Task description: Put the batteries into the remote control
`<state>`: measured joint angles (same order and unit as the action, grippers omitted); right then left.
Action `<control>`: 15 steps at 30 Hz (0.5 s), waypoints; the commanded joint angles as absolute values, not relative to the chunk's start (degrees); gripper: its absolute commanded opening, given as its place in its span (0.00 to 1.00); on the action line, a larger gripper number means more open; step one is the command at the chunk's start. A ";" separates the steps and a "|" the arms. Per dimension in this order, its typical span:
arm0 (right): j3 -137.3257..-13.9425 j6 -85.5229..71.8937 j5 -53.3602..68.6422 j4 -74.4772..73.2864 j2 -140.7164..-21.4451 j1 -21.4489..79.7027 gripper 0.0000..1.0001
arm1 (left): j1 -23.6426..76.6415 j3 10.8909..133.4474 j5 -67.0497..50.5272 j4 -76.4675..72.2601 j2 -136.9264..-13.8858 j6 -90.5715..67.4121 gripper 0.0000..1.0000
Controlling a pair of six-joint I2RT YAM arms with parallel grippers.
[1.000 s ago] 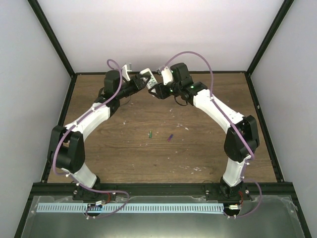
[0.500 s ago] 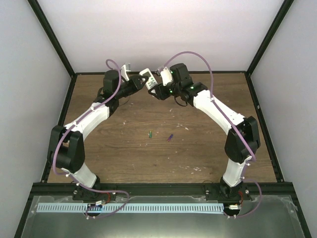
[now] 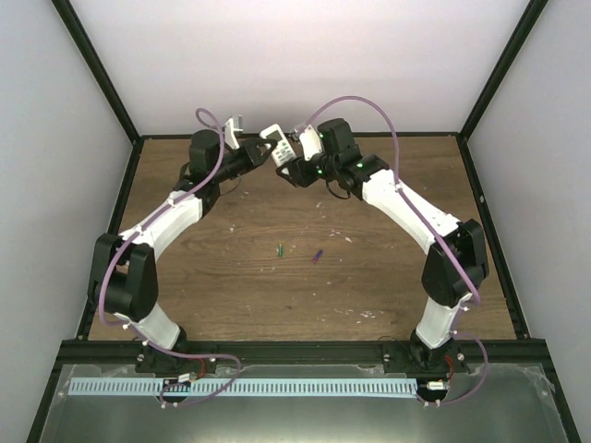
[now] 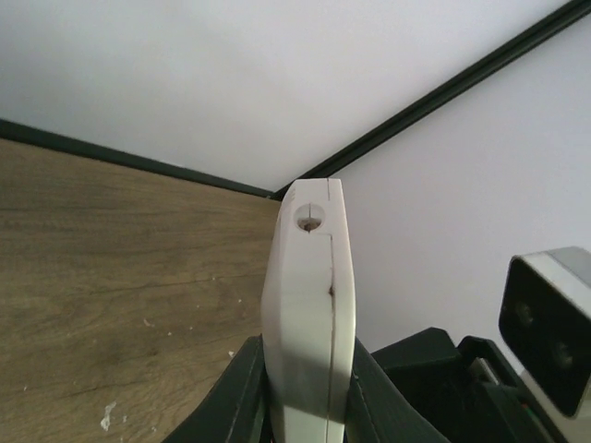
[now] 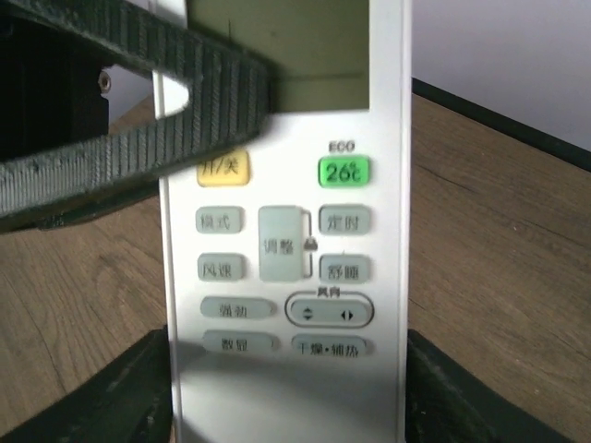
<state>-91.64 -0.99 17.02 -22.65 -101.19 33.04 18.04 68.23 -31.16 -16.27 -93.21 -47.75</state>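
Observation:
The remote control [image 3: 274,138], a slim white bar, is held in the air at the back of the table between both grippers. My left gripper [image 3: 262,153] is shut on its broad faces; in the left wrist view the remote control [image 4: 309,305] stands edge-on in the left gripper [image 4: 307,401]. In the right wrist view the remote control [image 5: 286,277] shows its button face, and the right gripper [image 5: 288,397] has its fingers against both long edges. The left gripper's ribbed finger [image 5: 138,148] crosses its top. The green battery [image 3: 279,248] and the purple battery [image 3: 317,256] lie mid-table.
The black frame rail [image 3: 295,135] and the white back wall stand just behind the grippers. The right arm's wrist camera [image 4: 551,318] sits close beside the remote. The arm bases [image 3: 295,355] line the near edge.
My left gripper's jaws have closed onto the remote. The remote and both grippers have barely moved. The batteries have not moved.

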 commanded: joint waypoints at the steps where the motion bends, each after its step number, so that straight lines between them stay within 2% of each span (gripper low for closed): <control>1: -90.55 0.62 19.07 -23.09 -98.07 34.01 0.62 | 15.93 67.75 -36.94 -23.79 -93.25 -46.36 0.11; 8: -89.97 2.68 24.50 -24.76 -96.29 32.47 0.82 | 11.77 65.31 -50.95 -34.24 -94.16 -47.07 0.11; 15: -89.89 1.90 43.72 -26.24 -95.34 27.26 0.88 | 10.99 64.68 -60.63 -37.18 -93.43 -43.35 0.11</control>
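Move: The remote control stands face-on between the grippers, its middle within about 1 cm of the left hand's pads; from the right hand, at its lower end, that middle is about 3 cm ahead, 2 cm left and 2 cm up. The green battery lies some 8 cm back from the right hand, 1 cm to its left and 25 cm below; the purple one about 10 cm back, 8 cm right, equally low. Backwards, about 3 cm, the right hand draws off the remote's lower end, spreading its half-open fingers nearly wide so the pads come free of both sides, then rises some 2 cm. The left hand keeps its pinch across the remote and lifts it about 3 cm, shifting 2 cm left and then 2 cm back while turning clockwise some 15 degrees and tipping its fingers up. ##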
